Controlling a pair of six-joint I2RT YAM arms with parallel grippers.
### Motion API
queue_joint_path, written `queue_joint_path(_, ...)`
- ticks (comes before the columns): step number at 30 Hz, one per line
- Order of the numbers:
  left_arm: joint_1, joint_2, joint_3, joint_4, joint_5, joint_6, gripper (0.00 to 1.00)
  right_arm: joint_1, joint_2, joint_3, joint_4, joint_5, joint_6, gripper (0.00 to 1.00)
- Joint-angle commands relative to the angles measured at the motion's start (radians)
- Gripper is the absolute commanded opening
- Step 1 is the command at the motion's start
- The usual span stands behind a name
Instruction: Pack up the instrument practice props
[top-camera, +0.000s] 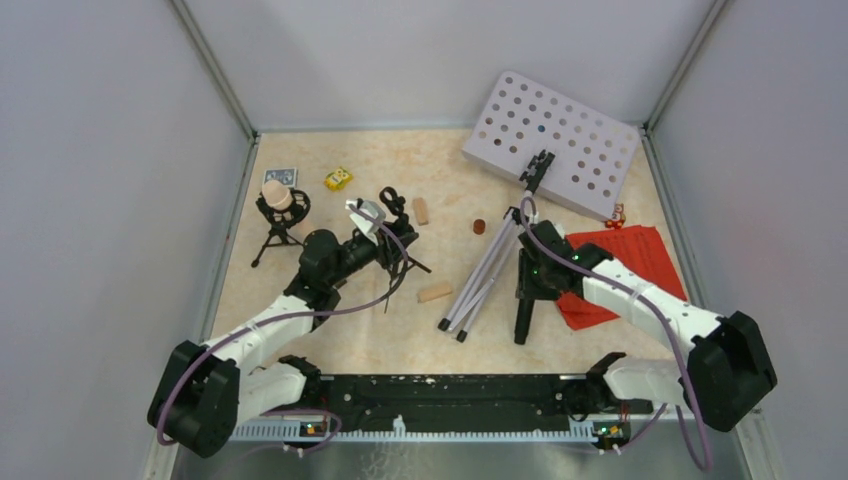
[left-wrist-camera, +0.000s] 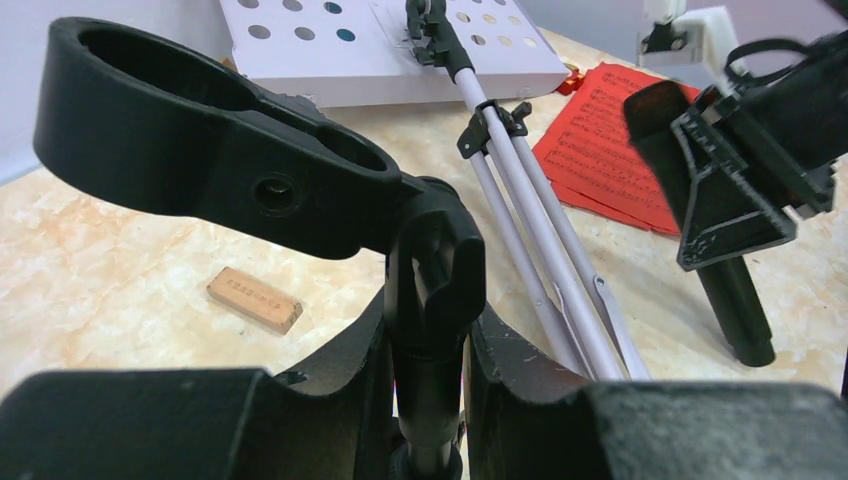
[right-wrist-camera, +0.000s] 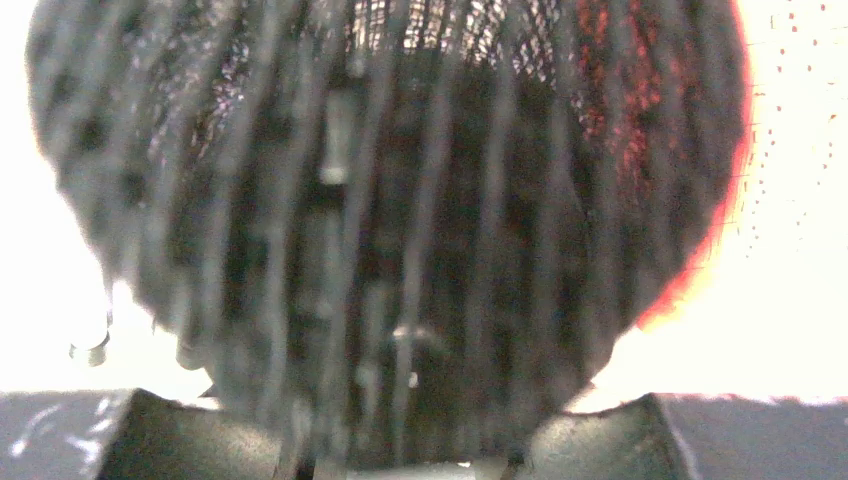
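My left gripper is shut on the stem of a small black tripod with an empty clip on top. My right gripper is shut on the black microphone, whose mesh head fills the right wrist view. The white perforated music desk lies tipped at the back right, its silver tripod legs folded toward the middle. Red sheet-music pages lie under the right arm. A beige microphone stands on another small black tripod at the left.
Two tan wooden blocks lie near the middle; one block shows in the left wrist view. A yellow toy car, a blue card and a small brown piece sit further back. Grey walls enclose three sides.
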Motion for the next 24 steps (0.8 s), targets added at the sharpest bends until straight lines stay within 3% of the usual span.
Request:
queue_joint_path(1, -0.003, -0.032, 0.055, 0.054, 0.005, 0.015, 0.0, -0.019, 0.056, -0.054, 0.2, 0.036, 0.029, 0.11)
queue_joint_path(7, -0.002, -0.025, 0.066, 0.056, -0.006, 0.018, 0.0, -0.043, 0.184, -0.092, 0.327, 0.054, 0.027, 0.21)
queue_joint_path(14, -0.003, 0.024, 0.069, 0.101, -0.011, 0.027, 0.02, -0.045, 0.207, -0.093, 0.359, 0.045, 0.011, 0.51)
queue_joint_path(18, 0.0, 0.087, 0.074, 0.167, -0.033, 0.026, 0.21, -0.046, 0.154, -0.085, 0.314, 0.037, -0.015, 0.66)
queue_joint_path(22, 0.008, 0.189, 0.12, 0.231, -0.002, 0.046, 0.17, -0.045, 0.071, -0.061, 0.233, 0.04, -0.02, 0.71)
queue_joint_path(24, 0.008, 0.243, 0.16, 0.257, 0.017, 0.067, 0.06, -0.045, 0.0, -0.057, 0.21, 0.04, -0.021, 0.73)
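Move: The right hand still holds the microphone, head end tilted up. The bare strip of table it goes to lies about 7 cm below that hand and 2 cm ahead. The silver tripod legs centre roughly 8 cm left and 5 cm ahead of the hand, a wooden block some 18 cm left and 1 cm ahead, and the red sheets around 20 cm right and 5 cm ahead, all near table height. From the left hand the strip is about 24 cm right, 8 cm back and 20 cm below. Still pinching the microphone, the right hand lays it down between the tripod legs and the red sheets, sinking about 6 cm while easing 3 cm forward. The fingers then spread wide, let go of the handle and back straight up some 2 cm. The left hand keeps its grip on the small black stand and, late on, starts forward about 3 cm and down 2. ##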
